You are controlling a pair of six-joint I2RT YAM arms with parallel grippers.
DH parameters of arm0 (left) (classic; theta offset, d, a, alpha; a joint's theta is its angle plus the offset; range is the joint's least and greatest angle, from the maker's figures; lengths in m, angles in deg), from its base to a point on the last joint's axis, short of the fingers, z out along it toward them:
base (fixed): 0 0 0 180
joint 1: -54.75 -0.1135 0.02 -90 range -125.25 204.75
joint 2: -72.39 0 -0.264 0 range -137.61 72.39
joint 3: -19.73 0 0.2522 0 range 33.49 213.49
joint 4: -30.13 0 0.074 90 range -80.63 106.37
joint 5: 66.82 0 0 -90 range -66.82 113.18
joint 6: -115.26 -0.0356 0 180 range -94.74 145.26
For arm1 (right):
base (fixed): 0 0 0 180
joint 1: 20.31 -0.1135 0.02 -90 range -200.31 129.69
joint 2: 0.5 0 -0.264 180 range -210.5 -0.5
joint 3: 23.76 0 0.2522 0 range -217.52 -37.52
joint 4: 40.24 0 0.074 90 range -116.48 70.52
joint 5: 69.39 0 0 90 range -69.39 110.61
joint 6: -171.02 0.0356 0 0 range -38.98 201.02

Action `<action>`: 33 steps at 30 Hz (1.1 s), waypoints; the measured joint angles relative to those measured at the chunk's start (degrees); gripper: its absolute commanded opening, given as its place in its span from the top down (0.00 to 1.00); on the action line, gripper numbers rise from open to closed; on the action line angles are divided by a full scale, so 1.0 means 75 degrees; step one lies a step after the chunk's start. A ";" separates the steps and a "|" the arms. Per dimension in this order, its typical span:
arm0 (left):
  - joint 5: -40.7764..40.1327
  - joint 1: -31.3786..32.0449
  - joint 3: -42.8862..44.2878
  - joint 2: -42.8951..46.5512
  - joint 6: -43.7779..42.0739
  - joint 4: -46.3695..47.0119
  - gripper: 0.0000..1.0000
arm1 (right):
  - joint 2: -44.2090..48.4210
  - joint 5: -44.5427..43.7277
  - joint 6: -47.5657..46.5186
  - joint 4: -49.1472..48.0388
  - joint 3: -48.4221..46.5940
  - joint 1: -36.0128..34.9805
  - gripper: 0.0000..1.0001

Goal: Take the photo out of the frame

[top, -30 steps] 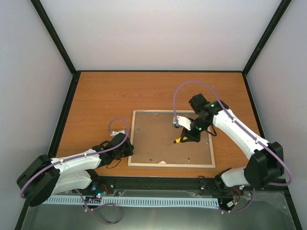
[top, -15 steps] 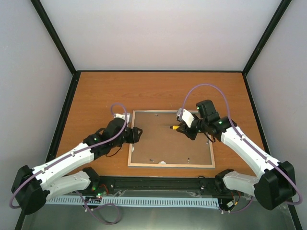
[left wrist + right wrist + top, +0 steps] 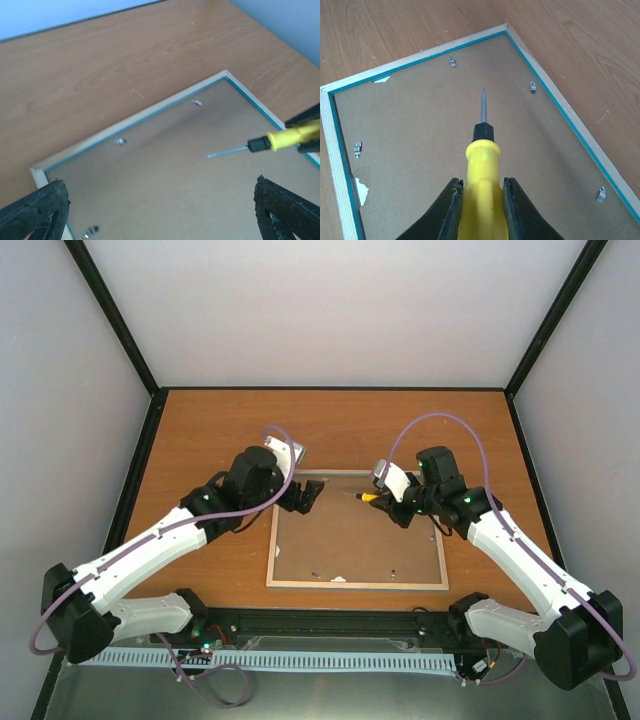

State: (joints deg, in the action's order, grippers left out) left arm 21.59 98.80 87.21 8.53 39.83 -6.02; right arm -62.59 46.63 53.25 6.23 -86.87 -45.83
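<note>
The frame (image 3: 355, 586) lies face down in the middle of the table, with its pale wood edge and blue inner lip (image 3: 415, 54) showing. A brown backing board (image 3: 350, 540) fills it. The photo is hidden beneath that board. My right gripper (image 3: 481, 205) is shut on a yellow-handled screwdriver (image 3: 482, 165), its tip hovering over the board near the far edge. My left gripper (image 3: 308, 497) is open above the frame's far left corner. Its fingertips (image 3: 35, 210) stand wide apart with only the board between them, and the screwdriver (image 3: 290, 137) points in from the right.
Small metal clips (image 3: 451, 61) (image 3: 533, 87) (image 3: 357, 149) sit along the board's edges. Bare wooden table (image 3: 220, 430) surrounds the frame, bounded by black rails and grey walls. The two grippers face each other a short distance apart above the frame's far edge.
The left arm swung from beside the frame's left edge up over its far left corner, and its jaws opened. The right gripper carried the screwdriver back toward the far edge.
</note>
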 measured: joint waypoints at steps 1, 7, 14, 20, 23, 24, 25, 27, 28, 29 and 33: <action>-0.0099 0.0000 0.0201 -0.0160 -0.0140 0.0003 0.00 | 0.0000 0.0017 -0.0003 0.0003 0.0000 0.0000 0.97; -0.0632 0.0000 0.0096 -0.0105 -0.0833 0.0478 0.00 | -0.0006 0.0070 -0.0003 0.0006 0.0000 0.0000 0.97; -0.3066 -0.0131 -0.0012 -0.0254 -0.0787 0.1364 0.00 | -0.0009 0.0239 -0.0006 0.0009 0.0000 0.0000 0.97; -0.1498 -0.0192 -0.0067 -0.0589 -0.1454 0.1510 0.41 | -0.0061 0.0408 -0.0009 0.0035 0.0003 0.0009 0.95; -0.0085 0.0032 -0.0283 -0.0347 -0.1976 0.1725 0.45 | -0.0117 0.0746 -0.0064 0.0140 0.0000 0.0015 0.94; 0.0274 0.0154 -0.0338 -0.0291 -0.2107 0.1757 0.45 | -0.0146 0.0898 -0.0105 0.0187 0.0000 0.0015 0.93; 0.0589 0.0321 -0.0388 -0.0254 -0.2261 0.1789 0.46 | -0.0184 0.1055 -0.0163 0.0248 0.0000 0.0015 0.93; 0.1049 0.0740 -0.0460 -0.0245 -0.2570 0.1813 0.45 | -0.0286 0.1431 -0.0312 0.0402 -0.0003 0.0017 0.93; 0.1268 0.0973 -0.0487 -0.0274 -0.2739 0.1784 0.46 | -0.0358 0.1638 -0.0411 0.0513 -0.0012 0.0020 0.93; 0.1361 0.1137 -0.0490 -0.0329 -0.2879 0.1743 0.46 | -0.0434 0.1839 -0.0516 0.0632 -0.0017 0.0017 0.93; 0.1649 0.1562 -0.0458 -0.0787 -0.3340 0.1361 0.54 | -0.0694 0.2527 -0.0909 0.1128 -0.0096 0.0020 0.94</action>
State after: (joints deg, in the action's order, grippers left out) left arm 33.97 110.52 83.78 2.63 14.78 4.18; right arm -67.79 65.58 46.43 14.69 -87.59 -45.68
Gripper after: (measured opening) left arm 0.514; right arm 0.179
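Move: The screwdriver in the right fingers has its middle about 12 cm to the left hand's right, 1 cm back and some 5 cm lower. Below lies the frame back, its middle roughly 13 cm right, 4 cm back and 20 cm down; its torn white patch is about 8 cm right and 14 cm back at that same level. From the right hand, the left gripper is some 15 cm left, 2 cm ahead and 5 cm higher. The right fingers keep their grip on the screwdriver while carrying it about 5 cm back and a little left, tilting the hand downward. The left hand first swings forward and left, rising slightly, then sweeps back and right and sinks towards the screwdriver, turning clockwise some 50 degrees. Its fingers narrow from wide open to half open and end around the screwdriver's black collar; no touch can be made out. ##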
